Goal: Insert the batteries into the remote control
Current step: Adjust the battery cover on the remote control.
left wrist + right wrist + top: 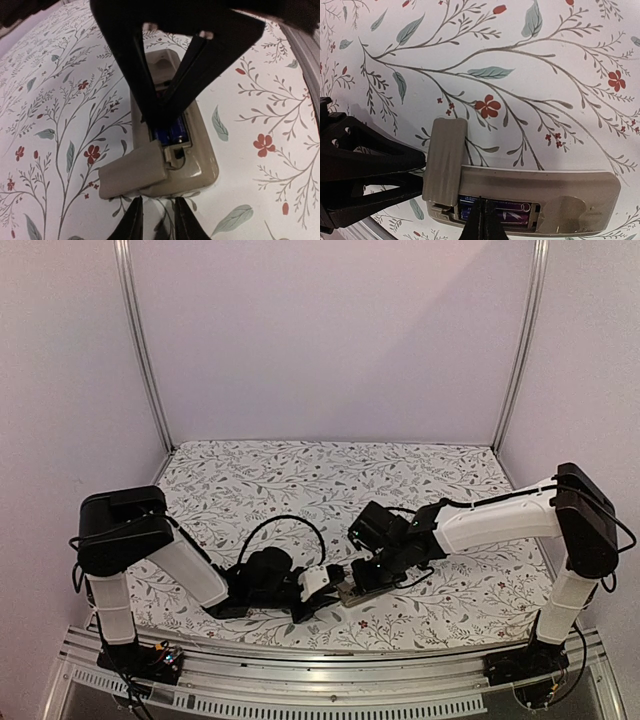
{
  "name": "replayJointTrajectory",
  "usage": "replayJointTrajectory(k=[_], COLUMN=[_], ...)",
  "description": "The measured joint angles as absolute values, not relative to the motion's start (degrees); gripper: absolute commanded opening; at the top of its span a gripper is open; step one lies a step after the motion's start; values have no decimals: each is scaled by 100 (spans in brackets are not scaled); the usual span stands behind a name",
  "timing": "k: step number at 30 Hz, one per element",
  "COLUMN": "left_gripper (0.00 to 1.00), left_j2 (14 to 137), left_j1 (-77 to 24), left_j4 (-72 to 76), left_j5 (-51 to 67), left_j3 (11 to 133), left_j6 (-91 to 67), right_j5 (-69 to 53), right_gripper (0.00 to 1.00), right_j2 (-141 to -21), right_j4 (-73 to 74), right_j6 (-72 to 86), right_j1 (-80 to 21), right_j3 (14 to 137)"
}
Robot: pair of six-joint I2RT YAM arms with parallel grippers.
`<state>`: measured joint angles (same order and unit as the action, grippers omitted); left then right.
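The remote control lies back-up on the floral cloth, its grey-tan back showing and its compartment uncovered. Two blue-purple batteries lie side by side inside it. The loose cover rests askew over the compartment's near end. My right gripper is shut, its tips pressed down onto the batteries; from the left wrist it looms as a black wedge. My left gripper stands just short of the remote's end, narrowly open, only cloth between its fingers. From above, both grippers meet at the remote.
The floral cloth covers the table. Metal frame posts stand at the back corners against lilac walls. A metal rail runs along the near edge by the arm bases. A black cable loops over the left arm.
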<state>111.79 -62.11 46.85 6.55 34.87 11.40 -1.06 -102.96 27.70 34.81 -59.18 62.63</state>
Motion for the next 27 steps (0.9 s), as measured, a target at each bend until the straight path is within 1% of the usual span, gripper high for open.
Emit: replayJointTrajectory(k=[9,11,15,19,24,27], left_gripper=[24,28,40,44,49,56], left_j2=[11085,10978,10591,10320,10401,10455], left_j1=[-6211,-6213,-6213,-6215,-6110,-5937], left_j4=[4635,4508,4187,3968,3717,3546], left_j5=[620,574,545,489,73,40], left_j3=[3420,3391,3369,3516,3581,3546], left_j6=[1177,1197,1256,1363,2161,2786], right_j5=[-204,-211,-303,-423,-611,-687], right_gripper=[0,0,0,0,0,0], right_j2=[-10326,-10342,-10383,-10396,-10355,-10307], right_j4=[2849,2840,2749,2545,2320,2180], right_j6=[3286,3247,3214,3214,3205,3199], right_j1=[-5907,-5907,-5907,-5905,-5822,-5780], right_j3=[6318,6318,6320,6265,6141,6031])
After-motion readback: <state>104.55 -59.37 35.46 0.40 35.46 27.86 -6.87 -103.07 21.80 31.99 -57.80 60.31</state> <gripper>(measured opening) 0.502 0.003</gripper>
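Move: The battery cover lies across the remote control's left end, unseated; its middle is about 1 cm ahead and 1 cm right of the left fingertips, level with them. From the shut right fingertips that cover is some 3 cm left, 1 cm ahead and 1 cm lower. The batteries lie about 1 cm right of the right fingertips, neither ahead nor back, and 1 cm below; the remote control's middle is 2 cm right, 1 cm ahead and 1 cm below. Up about 4 cm first, the left hand comes away from the battery cover's outer edge, then swings some 3 cm forward and 2 to 3 cm left while sinking again, fingers spreading and wrist tilting roughly 20 degrees, to end beside the cover's free end. The right fingertips, still shut, creep about 1 cm left from over the batteries to the cover's inner edge, tilting slightly. ##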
